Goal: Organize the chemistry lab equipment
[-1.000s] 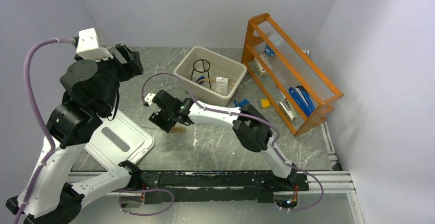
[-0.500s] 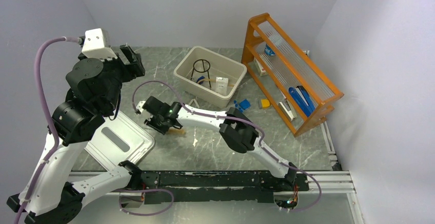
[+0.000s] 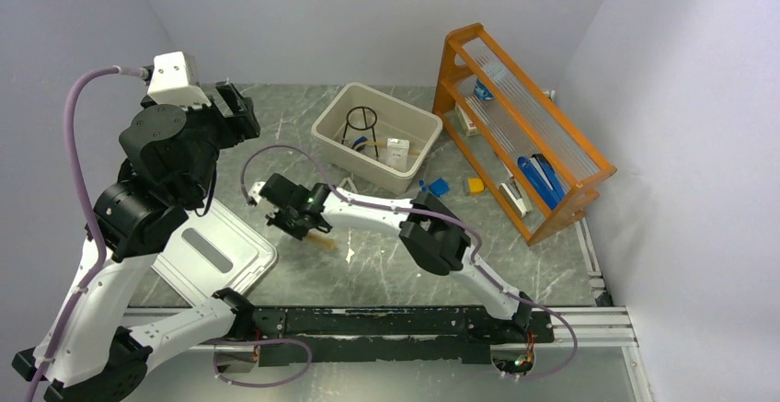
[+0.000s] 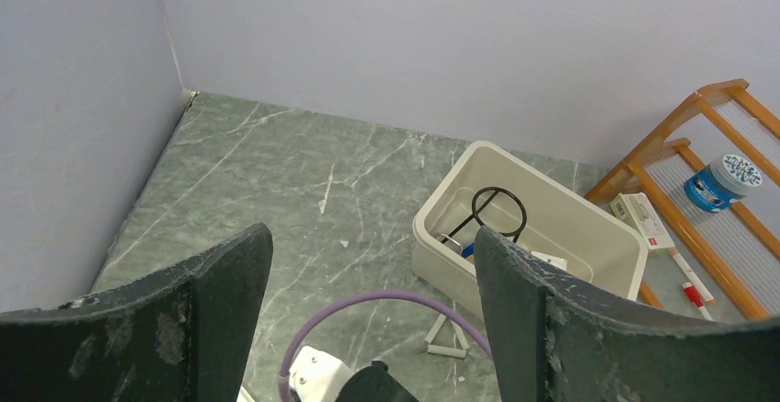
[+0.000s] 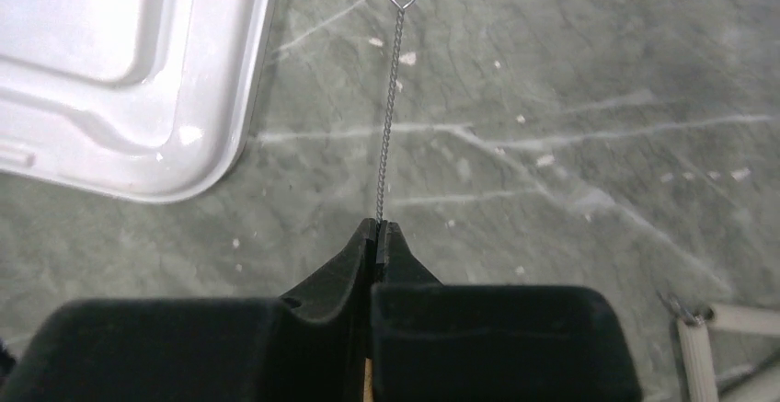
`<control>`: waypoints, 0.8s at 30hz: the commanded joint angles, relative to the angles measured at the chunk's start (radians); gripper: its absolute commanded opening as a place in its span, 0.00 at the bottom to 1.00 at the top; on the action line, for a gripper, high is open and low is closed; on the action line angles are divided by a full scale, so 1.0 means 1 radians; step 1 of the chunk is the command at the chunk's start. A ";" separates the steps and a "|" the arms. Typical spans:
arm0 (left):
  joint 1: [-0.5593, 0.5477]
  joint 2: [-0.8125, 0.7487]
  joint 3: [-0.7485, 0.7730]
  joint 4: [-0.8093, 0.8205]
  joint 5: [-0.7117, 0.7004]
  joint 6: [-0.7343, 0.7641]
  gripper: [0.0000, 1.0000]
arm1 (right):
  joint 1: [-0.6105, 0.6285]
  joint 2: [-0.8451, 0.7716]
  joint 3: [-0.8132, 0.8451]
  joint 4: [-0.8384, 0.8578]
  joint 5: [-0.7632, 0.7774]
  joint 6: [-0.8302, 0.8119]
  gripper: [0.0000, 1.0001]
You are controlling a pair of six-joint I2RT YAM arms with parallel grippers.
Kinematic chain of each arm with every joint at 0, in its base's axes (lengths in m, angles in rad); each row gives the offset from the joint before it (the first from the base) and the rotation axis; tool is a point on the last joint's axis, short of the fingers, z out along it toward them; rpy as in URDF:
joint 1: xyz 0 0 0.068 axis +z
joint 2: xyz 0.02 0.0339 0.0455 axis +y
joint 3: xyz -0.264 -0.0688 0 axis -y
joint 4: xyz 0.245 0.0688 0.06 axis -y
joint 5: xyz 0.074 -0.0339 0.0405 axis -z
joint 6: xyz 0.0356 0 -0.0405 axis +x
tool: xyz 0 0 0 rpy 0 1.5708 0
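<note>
My right gripper is shut on the thin twisted-wire handle of the brush. The wire runs ahead of the jaws to a small loop, low over the table. Seen from above, the brush's tan bristle end sticks out behind the right gripper. The black tripod ring and a white packet sit inside the beige tub. The white triangle lies on the table in front of the tub. My left gripper is open and empty, held high at the back left.
The white lid lies flat just left of the right gripper. The orange rack stands at the back right with items on its shelves. Small blue and yellow pieces lie between tub and rack.
The right gripper moved down slightly and its jaws closed onto the brush wire. The left arm shifted slightly and stayed open.
</note>
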 commanded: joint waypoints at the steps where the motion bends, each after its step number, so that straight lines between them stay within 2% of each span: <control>1: 0.005 -0.009 0.004 -0.005 -0.003 0.012 0.84 | -0.001 -0.175 -0.079 0.106 0.041 0.014 0.00; 9: 0.005 -0.059 -0.051 0.061 0.063 0.013 0.83 | -0.090 -0.406 -0.194 0.224 0.073 0.041 0.00; 15: 0.005 -0.059 -0.065 0.062 0.093 0.005 0.83 | -0.223 -0.521 -0.251 0.249 0.075 0.019 0.00; 24: 0.006 -0.034 -0.085 0.052 0.117 -0.016 0.83 | -0.422 -0.531 -0.277 0.191 -0.112 -0.147 0.00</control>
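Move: The right hand, low over the table with the brush's wire handle pinched, has the bin about 22 cm ahead, 19 cm to its right and a few centimetres up. The triangle lies some 11 cm ahead and 12 cm right; the white lid's middle is roughly 20 cm left and 5 cm back. From the raised left hand, the bin is about 20 cm ahead, 25 cm right and 40 cm below. Keeping its pinch, the right hand lifts the brush about 22 cm, swinging forward and right towards the bin. ##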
